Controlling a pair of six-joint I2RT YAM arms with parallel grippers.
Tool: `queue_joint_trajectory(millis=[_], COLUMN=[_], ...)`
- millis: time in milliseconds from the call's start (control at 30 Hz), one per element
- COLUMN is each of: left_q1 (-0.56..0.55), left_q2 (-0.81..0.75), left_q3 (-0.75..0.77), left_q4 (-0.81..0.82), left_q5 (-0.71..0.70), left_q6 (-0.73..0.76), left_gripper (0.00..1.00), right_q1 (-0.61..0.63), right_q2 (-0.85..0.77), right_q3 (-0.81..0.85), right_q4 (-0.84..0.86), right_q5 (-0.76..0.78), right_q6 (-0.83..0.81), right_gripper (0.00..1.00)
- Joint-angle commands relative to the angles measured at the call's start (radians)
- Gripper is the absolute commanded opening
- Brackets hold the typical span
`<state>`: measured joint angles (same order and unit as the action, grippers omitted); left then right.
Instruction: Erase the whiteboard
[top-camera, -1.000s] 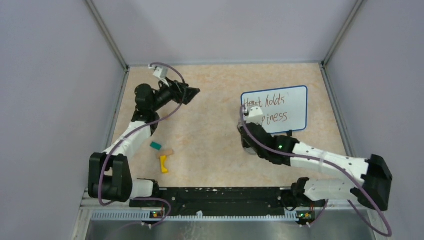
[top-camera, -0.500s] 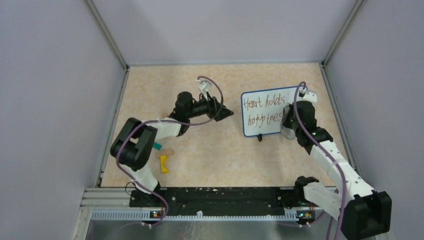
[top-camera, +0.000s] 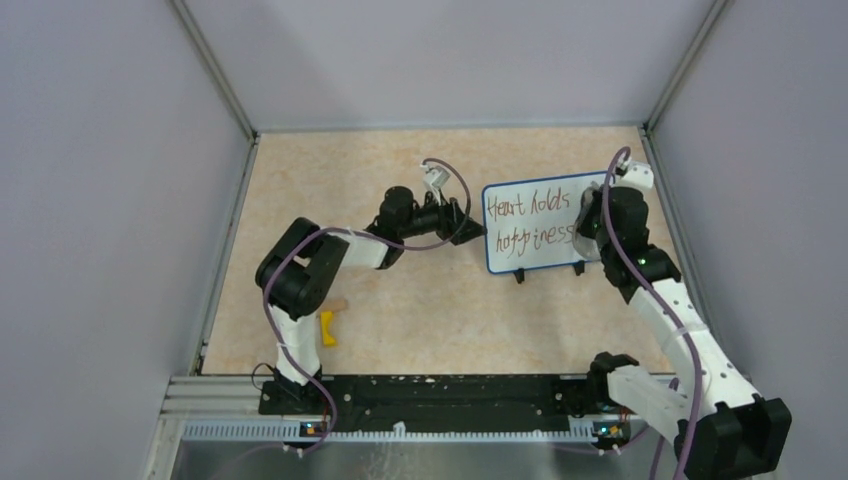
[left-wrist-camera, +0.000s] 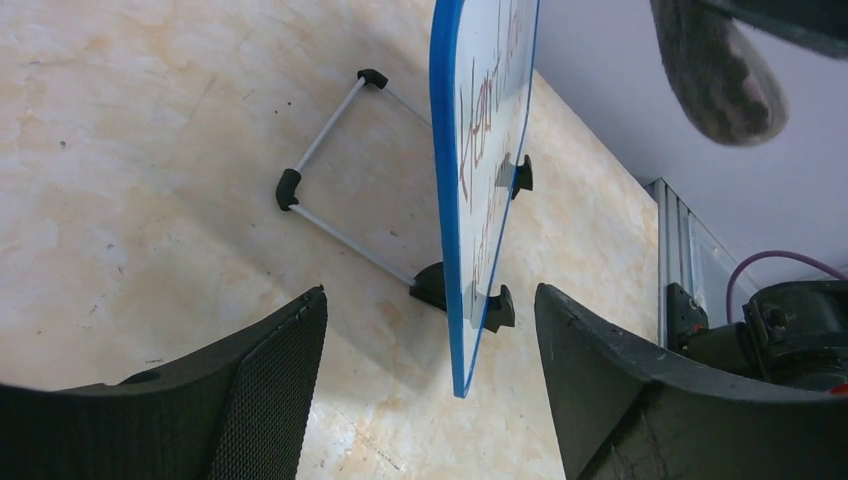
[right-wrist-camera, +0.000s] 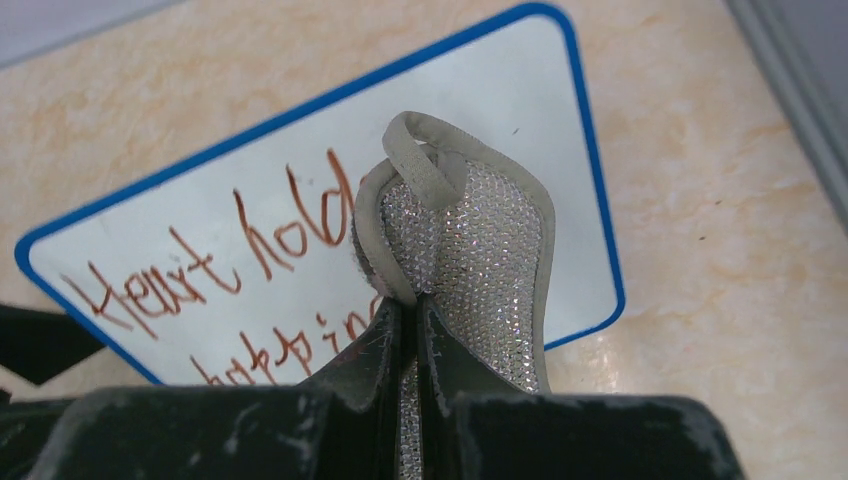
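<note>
The whiteboard (top-camera: 535, 225) stands upright on a wire stand, blue-rimmed, with reddish-brown handwriting (right-wrist-camera: 200, 250). My left gripper (top-camera: 468, 222) is open at the board's left edge. In the left wrist view the blue rim (left-wrist-camera: 447, 200) sits in line with the gap between the two fingers of that gripper (left-wrist-camera: 430, 295), touching neither. My right gripper (right-wrist-camera: 417, 305) is shut on a grey sparkly eraser pad (right-wrist-camera: 470, 250), held in front of the board's right half (top-camera: 592, 240). The pad (left-wrist-camera: 715, 70) also shows from the left wrist.
The stand's wire frame (left-wrist-camera: 330, 200) and black feet (top-camera: 518, 276) jut out behind and in front of the board. A yellow piece (top-camera: 326, 328) and a tan piece (top-camera: 340, 303) lie near the left arm. Walls enclose the table on three sides.
My left arm swung right to the board's left edge, its jaws narrowing slightly. My right arm carried the eraser pad from the board's front left to its right side.
</note>
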<state>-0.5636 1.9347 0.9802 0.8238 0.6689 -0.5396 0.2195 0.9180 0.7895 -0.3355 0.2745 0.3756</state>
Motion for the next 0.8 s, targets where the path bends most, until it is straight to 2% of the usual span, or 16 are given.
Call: queue_joint_trajectory(millis=[0, 133, 233, 333, 433, 567, 767], left_q1=[-0.001, -0.006, -0.013, -0.014, -0.018, -0.031, -0.041], left_q2=[0.026, 0.079, 0.101, 0.122, 0.150, 0.160, 0.155], left_q3=[-0.068, -0.015, -0.034, -0.053, -0.059, -0.035, -0.016], left_q4=[0.246, 0.217, 0.323, 0.367, 0.471, 0.436, 0.387], left_q5=[0.011, 0.079, 0.089, 0.063, 0.059, 0.020, -0.004], left_q6=[-0.074, -0.151, -0.174, -0.206, -0.255, -0.229, -0.210], left_gripper=[0.79, 0.83, 0.85, 0.79, 0.74, 0.60, 0.56], right_q1=[-0.023, -0.079, -0.199, -0.272, -0.284, -0.354, -0.379], right_q2=[0.043, 0.084, 0.127, 0.160, 0.188, 0.190, 0.227], right_q3=[0.089, 0.088, 0.117, 0.118, 0.111, 0.061, 0.023], right_q4=[0.066, 0.156, 0.183, 0.225, 0.224, 0.299, 0.368], right_q5=[0.193, 0.163, -0.089, -0.249, -0.219, -0.295, -0.291], right_q6=[-0.051, -0.121, -0.131, -0.164, -0.222, -0.178, -0.168], right_gripper=[0.00, 0.00, 0.00, 0.00, 0.00, 0.00, 0.00])
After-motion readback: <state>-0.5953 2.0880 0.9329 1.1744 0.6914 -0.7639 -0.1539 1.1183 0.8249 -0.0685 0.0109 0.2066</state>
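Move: The left hand, open, has the whiteboard's left edge about 3 cm to its right, nearly level and straight abreast; the board's middle is some 15 cm right and 1 cm ahead. The left stand hook lies 9 cm right, 4 cm back, 11 cm below. From the right hand, holding the cloth, the board's middle is roughly 4 cm ahead, 9 cm left and 9 cm lower, its right edge 5 cm right. Still pinching the cloth, the right hand carries it about 9 cm right and 6 cm forward, past the whiteboard's right edge, rising briefly then sinking back; no press on the board can be seen. The left hand eases about 2 cm each right, back and down, tips its fingers up some 10 degrees and partly closes around the left edge, with a gap remaining. ##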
